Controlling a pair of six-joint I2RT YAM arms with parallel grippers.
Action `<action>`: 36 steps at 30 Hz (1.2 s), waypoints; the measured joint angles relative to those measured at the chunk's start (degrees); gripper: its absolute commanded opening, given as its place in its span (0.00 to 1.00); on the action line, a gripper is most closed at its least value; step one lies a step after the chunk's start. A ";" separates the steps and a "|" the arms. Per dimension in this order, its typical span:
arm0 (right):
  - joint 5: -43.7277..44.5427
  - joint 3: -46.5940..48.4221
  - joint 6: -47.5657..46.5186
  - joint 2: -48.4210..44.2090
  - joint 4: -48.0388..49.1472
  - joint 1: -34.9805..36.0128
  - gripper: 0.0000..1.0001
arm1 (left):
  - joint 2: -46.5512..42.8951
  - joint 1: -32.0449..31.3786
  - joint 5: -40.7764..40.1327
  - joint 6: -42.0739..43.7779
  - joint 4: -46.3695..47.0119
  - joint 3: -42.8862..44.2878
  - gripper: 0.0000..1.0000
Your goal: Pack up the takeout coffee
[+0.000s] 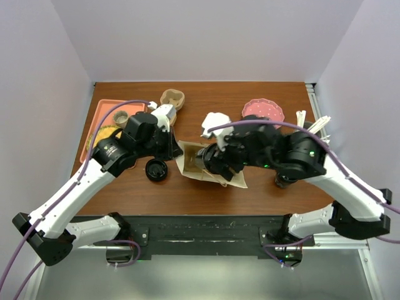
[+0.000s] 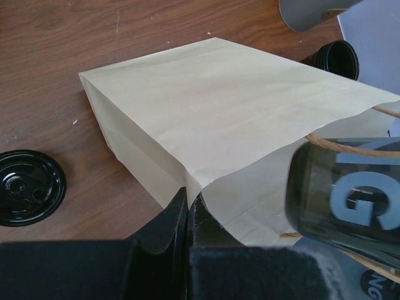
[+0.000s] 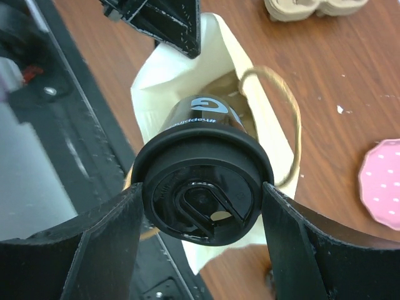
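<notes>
The takeout coffee (image 3: 203,187), a black cup with a black lid, lies on its side between the fingers of my right gripper (image 3: 203,195), which are shut on the lid's rim. The cup's base points into the open mouth of a tan paper bag (image 3: 156,81) with a twine handle. In the left wrist view the cup (image 2: 350,187) sits at the bag's (image 2: 219,112) opening. My left gripper (image 2: 189,201) is shut on the bag's edge and holds the mouth up. From above, both grippers (image 1: 175,147) (image 1: 209,164) meet at the bag (image 1: 234,178).
A loose black lid (image 1: 156,170) lies left of the bag. A tan pulp carrier (image 1: 172,98), an orange tray (image 1: 94,122), a pink plate (image 1: 262,109) and wooden stirrers (image 1: 315,125) sit further back. Another black cup (image 2: 337,59) lies beyond the bag.
</notes>
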 measured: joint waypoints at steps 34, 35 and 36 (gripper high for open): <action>24.94 -24.65 -7.72 2.19 12.15 12.87 0.40 | -13.84 0.00 6.25 2.38 8.72 -14.99 0.00; 25.09 -24.72 -7.78 2.32 12.28 12.90 0.40 | -13.92 0.00 6.21 2.62 8.74 -14.99 0.00; 25.44 -24.72 -7.91 2.54 12.55 12.90 0.40 | -13.92 0.00 6.21 2.99 8.74 -14.99 0.00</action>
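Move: The right gripper holds the lidded coffee cup by its lid. The bag's open mouth lies roughly 9 cm below it, 4 cm ahead and 4 cm left, and the cup carrier in the bag's bottom about 22 cm below, 13 ahead and 6 left. The left gripper already pinches the rim: the mouth's middle is some 9 cm to its right, 3 back, at about its height. The loose black lid lies 10 cm left, 8 ahead and 21 below the left gripper. Lower the right gripper about 11 cm to sink the coffee cup through the bag's mouth towards the carrier, swinging its fingers from leftward to more forward, a turn of some 30 degrees, and keep hold of the lid. Meanwhile keep the left gripper shut on the rim and draw it back about 4 cm and slightly down, tilting it a little, so the mouth comes back under the cup. ##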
